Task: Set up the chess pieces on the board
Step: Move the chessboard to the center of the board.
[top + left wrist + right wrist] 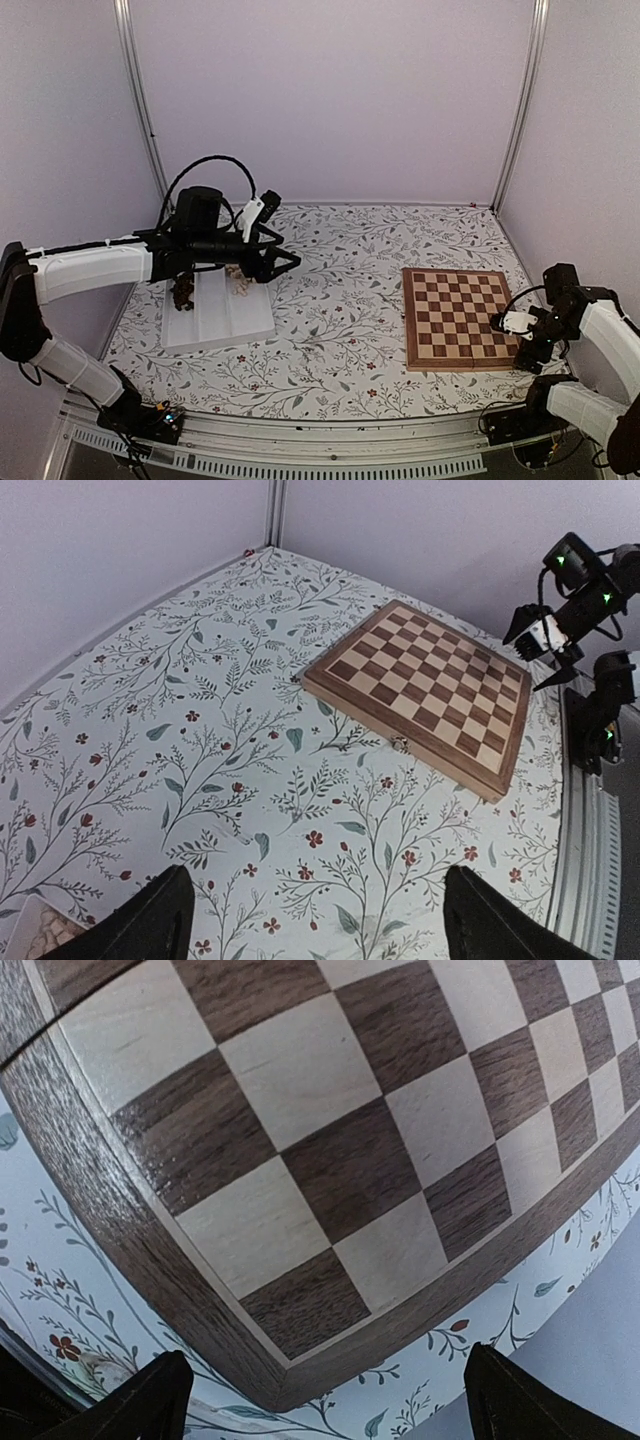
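The board (455, 318) lies at the right of the table, its squares bare; it also shows in the left wrist view (420, 680) and fills the right wrist view (330, 1140). Dark chess pieces (183, 293) and pale ones (238, 282) sit in a white tray (215, 325) at the left. My left gripper (280, 265) hovers over the tray's far right side, open and holding nothing (320, 935). Over the board's near right corner my right gripper (515, 340) stands open and empty (325, 1410).
A floral cloth (340, 300) covers the table between tray and board. Grey walls close in the back and both sides. A tray corner with pale pieces (40, 935) shows at the lower left of the left wrist view. The right arm (575, 580) stands to the right of the board.
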Controlling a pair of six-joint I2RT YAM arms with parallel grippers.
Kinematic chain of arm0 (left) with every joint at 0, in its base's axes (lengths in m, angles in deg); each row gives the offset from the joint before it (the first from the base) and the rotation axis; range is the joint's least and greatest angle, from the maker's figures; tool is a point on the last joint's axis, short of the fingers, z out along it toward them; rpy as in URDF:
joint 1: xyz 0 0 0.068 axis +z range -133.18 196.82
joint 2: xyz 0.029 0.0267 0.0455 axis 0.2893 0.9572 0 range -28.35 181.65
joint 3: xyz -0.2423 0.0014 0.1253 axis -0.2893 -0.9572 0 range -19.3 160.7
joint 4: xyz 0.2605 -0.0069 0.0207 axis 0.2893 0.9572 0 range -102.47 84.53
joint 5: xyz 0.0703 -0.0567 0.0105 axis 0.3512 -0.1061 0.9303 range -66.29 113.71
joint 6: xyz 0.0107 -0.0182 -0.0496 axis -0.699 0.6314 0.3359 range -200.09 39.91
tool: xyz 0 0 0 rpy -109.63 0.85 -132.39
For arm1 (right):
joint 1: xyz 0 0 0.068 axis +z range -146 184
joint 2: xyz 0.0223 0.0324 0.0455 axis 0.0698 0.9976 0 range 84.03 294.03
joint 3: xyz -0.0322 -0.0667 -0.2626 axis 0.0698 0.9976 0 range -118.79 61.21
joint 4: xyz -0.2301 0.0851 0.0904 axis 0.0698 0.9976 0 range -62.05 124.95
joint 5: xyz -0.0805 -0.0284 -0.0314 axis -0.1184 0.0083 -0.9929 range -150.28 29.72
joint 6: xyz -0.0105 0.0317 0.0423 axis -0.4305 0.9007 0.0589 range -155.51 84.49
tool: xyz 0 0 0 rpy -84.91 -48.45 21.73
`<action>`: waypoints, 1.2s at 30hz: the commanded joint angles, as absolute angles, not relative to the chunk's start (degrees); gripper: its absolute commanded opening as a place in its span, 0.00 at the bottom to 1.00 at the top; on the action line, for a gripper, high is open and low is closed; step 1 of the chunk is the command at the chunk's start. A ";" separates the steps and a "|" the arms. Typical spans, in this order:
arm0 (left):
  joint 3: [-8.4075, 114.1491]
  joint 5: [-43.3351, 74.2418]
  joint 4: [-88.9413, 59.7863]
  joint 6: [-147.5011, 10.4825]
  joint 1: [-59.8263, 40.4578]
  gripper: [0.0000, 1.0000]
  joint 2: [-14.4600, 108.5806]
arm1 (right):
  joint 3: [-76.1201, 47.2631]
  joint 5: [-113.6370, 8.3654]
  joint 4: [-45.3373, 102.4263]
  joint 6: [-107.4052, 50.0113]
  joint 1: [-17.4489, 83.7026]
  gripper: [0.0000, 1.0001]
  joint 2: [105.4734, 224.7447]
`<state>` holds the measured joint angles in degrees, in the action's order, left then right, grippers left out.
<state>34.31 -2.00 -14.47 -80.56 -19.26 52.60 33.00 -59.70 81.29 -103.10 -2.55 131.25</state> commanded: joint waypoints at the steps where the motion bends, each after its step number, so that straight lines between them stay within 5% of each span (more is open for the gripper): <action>1: 33.84 -3.73 -15.77 -81.40 -20.09 0.88 53.63 | 34.00 -64.34 80.69 -108.43 -2.89 0.99 134.02; 13: 34.21 -4.32 -15.81 -81.18 -20.36 0.87 54.56 | 26.52 -68.87 59.82 -100.75 -2.94 0.99 150.46; 22: 36.04 -0.98 -17.76 -74.53 -20.45 0.83 58.43 | 9.09 -67.39 42.45 -89.89 -2.88 0.96 174.37; 29: 39.05 7.10 -20.81 -68.62 -21.97 0.86 63.95 | -12.72 -58.77 45.21 -74.91 2.57 0.93 192.51; 36: 50.57 17.47 -20.17 -68.87 -25.99 0.89 79.12 | -17.95 -66.99 45.41 -69.76 6.89 0.96 196.19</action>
<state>43.64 12.03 -19.22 -70.22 -23.70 70.81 -16.66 -63.68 44.44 -75.26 6.09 195.88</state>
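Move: The right hand is low beside the chessboard's near-right corner. That corner is only about 2 cm to the hand's left and level with it front to back. The board's middle lies roughly 14 cm ahead and 17 cm to the left, about 3 cm below. From the left hand, poised high, the chessboard's middle is some 50 cm to the right, perhaps 2 cm nearer the base and 20 cm lower. Wide-open right fingers bear against the chessboard's right side by its near corner and shove it forward, travelling about 35 cm; the hand first dips a little and edges right, then gathers speed and curls left at the far end, tipping up and turning clockwise by some 20 degrees each. Late on, the left hand, still open, starts down, forward and right towards the board. ##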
